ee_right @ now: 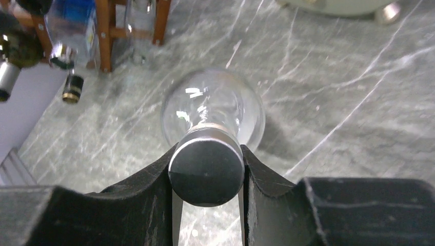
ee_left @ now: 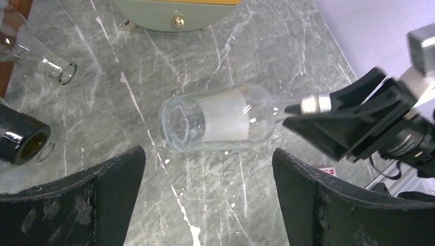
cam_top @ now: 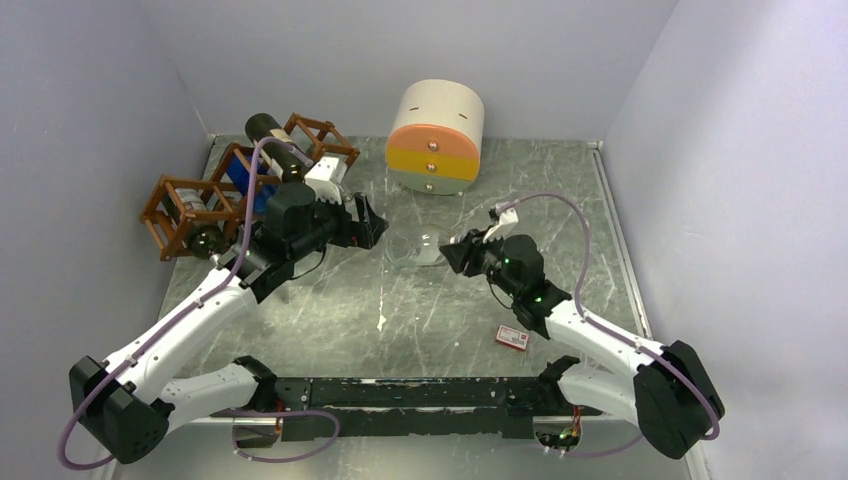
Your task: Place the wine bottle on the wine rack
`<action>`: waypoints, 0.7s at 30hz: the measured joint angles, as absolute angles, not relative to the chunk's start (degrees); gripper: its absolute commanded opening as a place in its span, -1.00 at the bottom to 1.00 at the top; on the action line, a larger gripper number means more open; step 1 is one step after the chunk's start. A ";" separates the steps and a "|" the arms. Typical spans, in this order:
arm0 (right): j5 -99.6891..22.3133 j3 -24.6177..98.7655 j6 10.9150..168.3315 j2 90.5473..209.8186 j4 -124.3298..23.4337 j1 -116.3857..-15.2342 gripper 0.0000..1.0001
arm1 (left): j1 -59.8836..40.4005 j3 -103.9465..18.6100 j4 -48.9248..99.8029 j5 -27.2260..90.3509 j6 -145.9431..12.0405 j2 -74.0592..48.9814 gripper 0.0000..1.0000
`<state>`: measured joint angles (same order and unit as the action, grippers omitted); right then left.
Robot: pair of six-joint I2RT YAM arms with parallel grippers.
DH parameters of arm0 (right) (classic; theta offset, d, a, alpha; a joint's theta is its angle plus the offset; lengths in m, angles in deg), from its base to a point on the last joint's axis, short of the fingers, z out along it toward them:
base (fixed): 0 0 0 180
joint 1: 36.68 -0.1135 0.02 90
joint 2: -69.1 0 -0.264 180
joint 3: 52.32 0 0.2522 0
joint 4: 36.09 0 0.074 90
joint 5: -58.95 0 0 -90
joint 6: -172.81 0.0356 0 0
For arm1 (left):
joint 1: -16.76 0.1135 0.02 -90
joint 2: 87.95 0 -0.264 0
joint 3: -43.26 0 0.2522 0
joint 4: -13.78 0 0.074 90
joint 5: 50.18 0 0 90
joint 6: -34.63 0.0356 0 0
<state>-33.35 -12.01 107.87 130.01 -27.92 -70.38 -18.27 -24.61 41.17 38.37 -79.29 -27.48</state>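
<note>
The wine bottle (cam_top: 415,248) is clear glass with a white label and a silver cap. It lies horizontal at the middle of the table, its base toward the left arm. My right gripper (ee_right: 206,154) is shut on its capped neck, and the round body (ee_right: 213,107) stretches away from the fingers. Whether the bottle rests on the table or hangs just above it I cannot tell. My left gripper (ee_left: 208,152) is open, its fingers apart just short of the bottle's base (ee_left: 179,123), touching nothing. The reddish-brown wine rack (cam_top: 200,200) stands at the far left, behind the left gripper (cam_top: 370,225).
The rack holds a dark bottle (cam_top: 265,128), a blue one (cam_top: 245,175) and another dark one (cam_top: 205,240); their necks (ee_left: 23,141) stick out toward the table. A round cream-and-orange drawer cabinet (cam_top: 436,138) stands at the back. A small red-and-white card (cam_top: 513,338) lies near the right arm.
</note>
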 measured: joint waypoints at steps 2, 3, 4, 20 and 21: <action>-34.51 -13.96 107.71 129.94 -26.89 -71.07 -1.00 | -18.27 -25.63 41.50 38.65 -79.34 -27.39 0.95; -34.97 -14.73 107.61 130.01 -26.94 -71.51 -1.00 | -18.27 -25.92 41.56 38.74 -79.38 -27.39 0.95; -35.32 -15.45 107.50 130.09 -27.18 -72.04 -1.00 | -18.27 -26.18 41.56 38.76 -79.43 -27.41 0.95; -36.46 -10.75 105.24 136.67 -38.65 -74.55 -1.00 | -18.27 -26.33 43.71 38.76 -81.13 -27.39 0.95; -36.41 -10.09 105.00 138.03 -39.15 -74.94 -1.00 | -18.27 -26.35 43.71 38.81 -81.17 -27.39 0.95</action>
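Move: Off to the right hand's left, about 16 cm away, level in reach and some 8 cm higher, the left gripper waits wide open for the wine bottle held by its cap. From the right hand, the matchbox is about 11 cm back, 12 cm right and 14 cm below; the drawer chest is some 28 cm ahead and 5 cm left. From the left hand, the bottle's middle lies about 4 cm ahead, 8 cm right and 13 cm below. Lowering the clear bottle's neck towards the table, the right hand sinks some 7 cm while drawing back about 4 cm, with a slight drift left near the end. The wrist tips the fingers down and rolls and swings a little, roughly 15–20 degrees in all, and they keep their pinch on the cap. ##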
